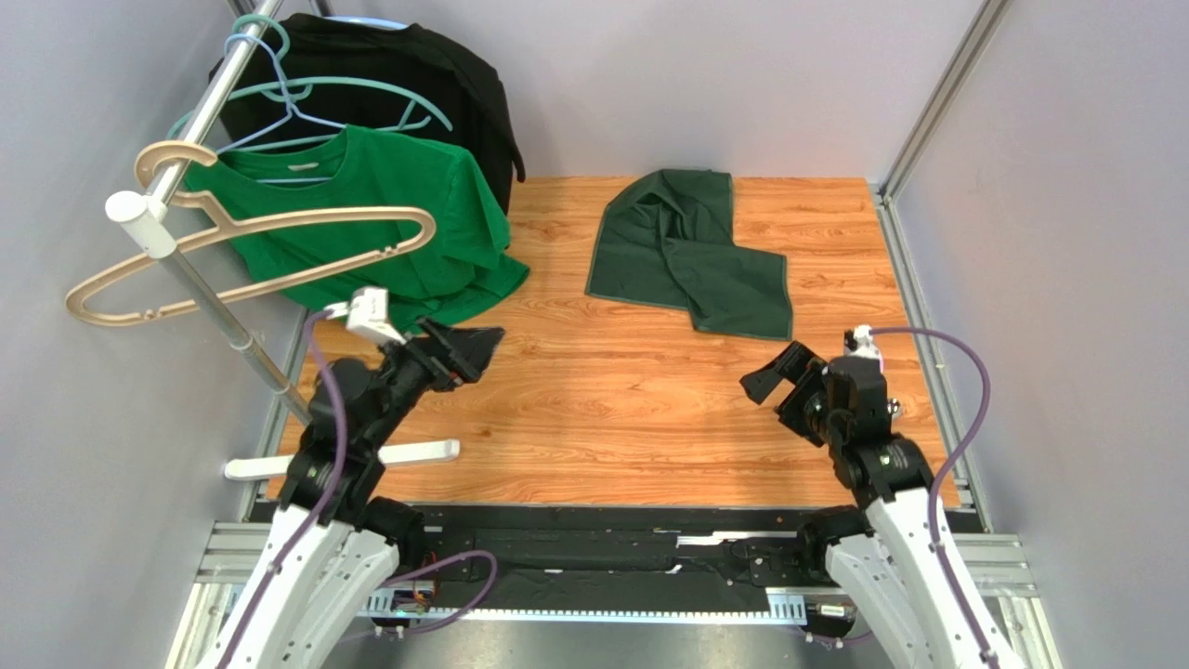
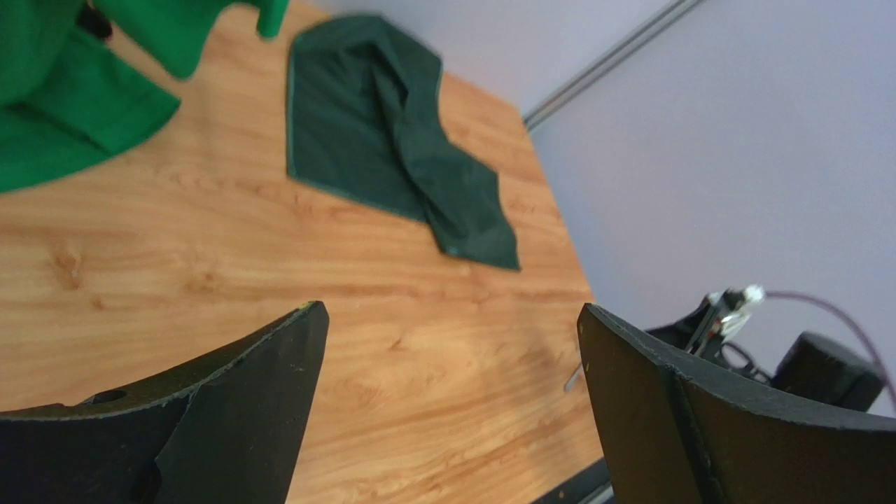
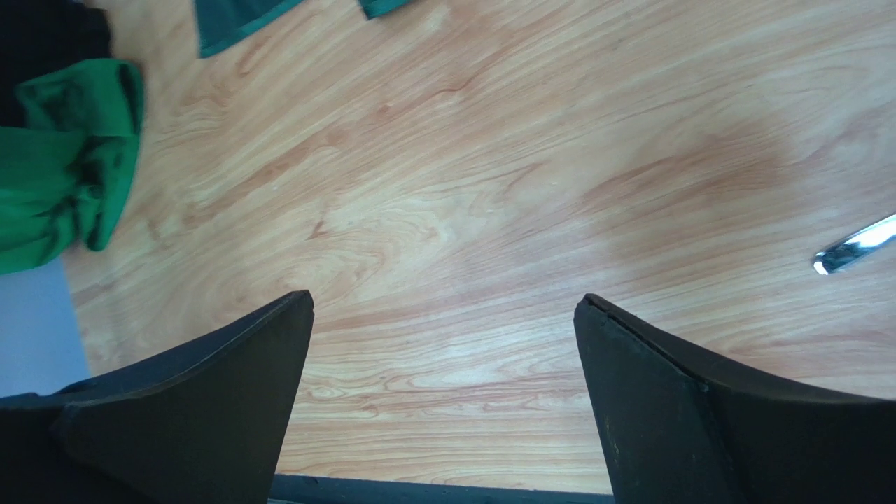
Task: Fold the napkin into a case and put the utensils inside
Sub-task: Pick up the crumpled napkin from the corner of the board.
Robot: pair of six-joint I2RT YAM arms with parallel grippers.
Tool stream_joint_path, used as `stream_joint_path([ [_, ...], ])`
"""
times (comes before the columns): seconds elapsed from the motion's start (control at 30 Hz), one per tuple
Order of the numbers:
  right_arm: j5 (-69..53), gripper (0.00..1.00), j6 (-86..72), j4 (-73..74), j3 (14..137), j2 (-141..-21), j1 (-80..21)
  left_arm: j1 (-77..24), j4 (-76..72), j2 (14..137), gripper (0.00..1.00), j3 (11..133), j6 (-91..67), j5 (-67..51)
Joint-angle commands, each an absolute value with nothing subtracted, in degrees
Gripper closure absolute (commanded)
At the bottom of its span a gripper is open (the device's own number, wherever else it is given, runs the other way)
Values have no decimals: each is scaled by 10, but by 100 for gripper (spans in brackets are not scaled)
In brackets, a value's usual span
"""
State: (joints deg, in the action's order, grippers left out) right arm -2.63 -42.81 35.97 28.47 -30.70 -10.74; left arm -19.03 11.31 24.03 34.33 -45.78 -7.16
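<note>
The napkin [image 1: 684, 251] is a dark green cloth lying rumpled and loosely folded at the back middle of the wooden table. It also shows in the left wrist view, napkin [image 2: 389, 137], and its near edge shows at the top of the right wrist view, napkin [image 3: 237, 21]. A shiny metal utensil tip [image 3: 854, 247] pokes in at the right edge of the right wrist view, and I cannot tell its kind. My left gripper [image 1: 468, 349] [image 2: 452, 315] hangs open over the table's left side. The right gripper [image 1: 775, 377] [image 3: 442, 305] is open over the right side. Both are empty and well short of the napkin.
A bright green T-shirt [image 1: 377, 223] hangs on a clothes rack [image 1: 210, 112] at the back left, its hem on the table. A black garment [image 1: 405, 84] hangs behind it. A beige hanger [image 1: 237, 258] hangs empty. The rack's white foot [image 1: 349, 457] lies beside my left arm. Grey walls close in both sides.
</note>
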Motion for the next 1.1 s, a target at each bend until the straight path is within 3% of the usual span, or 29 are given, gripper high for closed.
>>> stream_joint_path([
  [0.0,35,0,-358,379,370,-429,-109,-189,137,378,4,393,-447,-120],
  [0.17,17,0,-315,370,502,-629,-95,-189,225,597,15,502,-403,-93],
  [0.33,-31,0,-307,349,577,-749,-51,-199,238,757,28,586,-432,-85],
  [0.53,-24,19,-286,339,609,-849,-18,-227,247,906,29,677,-417,-40],
  [0.77,-21,27,-292,291,599,-898,44,-279,239,1032,28,769,-439,18],
  [1.07,-11,37,-268,301,646,-962,49,-310,285,1205,31,931,-528,135],
])
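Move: The napkin lies flattened and askew. Its near left corner is some 22 cm ahead of the left hand, 14 cm to the right and about 28 cm below. Its near right corner is roughly 16 cm ahead of the right hand, 7 cm to the right and 11 cm below. The green shirt's hem hangs about 17 cm left of the napkin's left corner; the fork lies some 13 cm nearer than its right corner and 7 cm farther right. The napkin's two near corners are approached at once. The left hand swoops down and forward, some 20 cm each, and to the right towards the left corner, tipping its fingers downward by about 45 degrees. The right hand first goes forward nearly level, then sinks and shifts right towards the right corner, tipping down too. Both grippers narrow partly, touching nothing. ##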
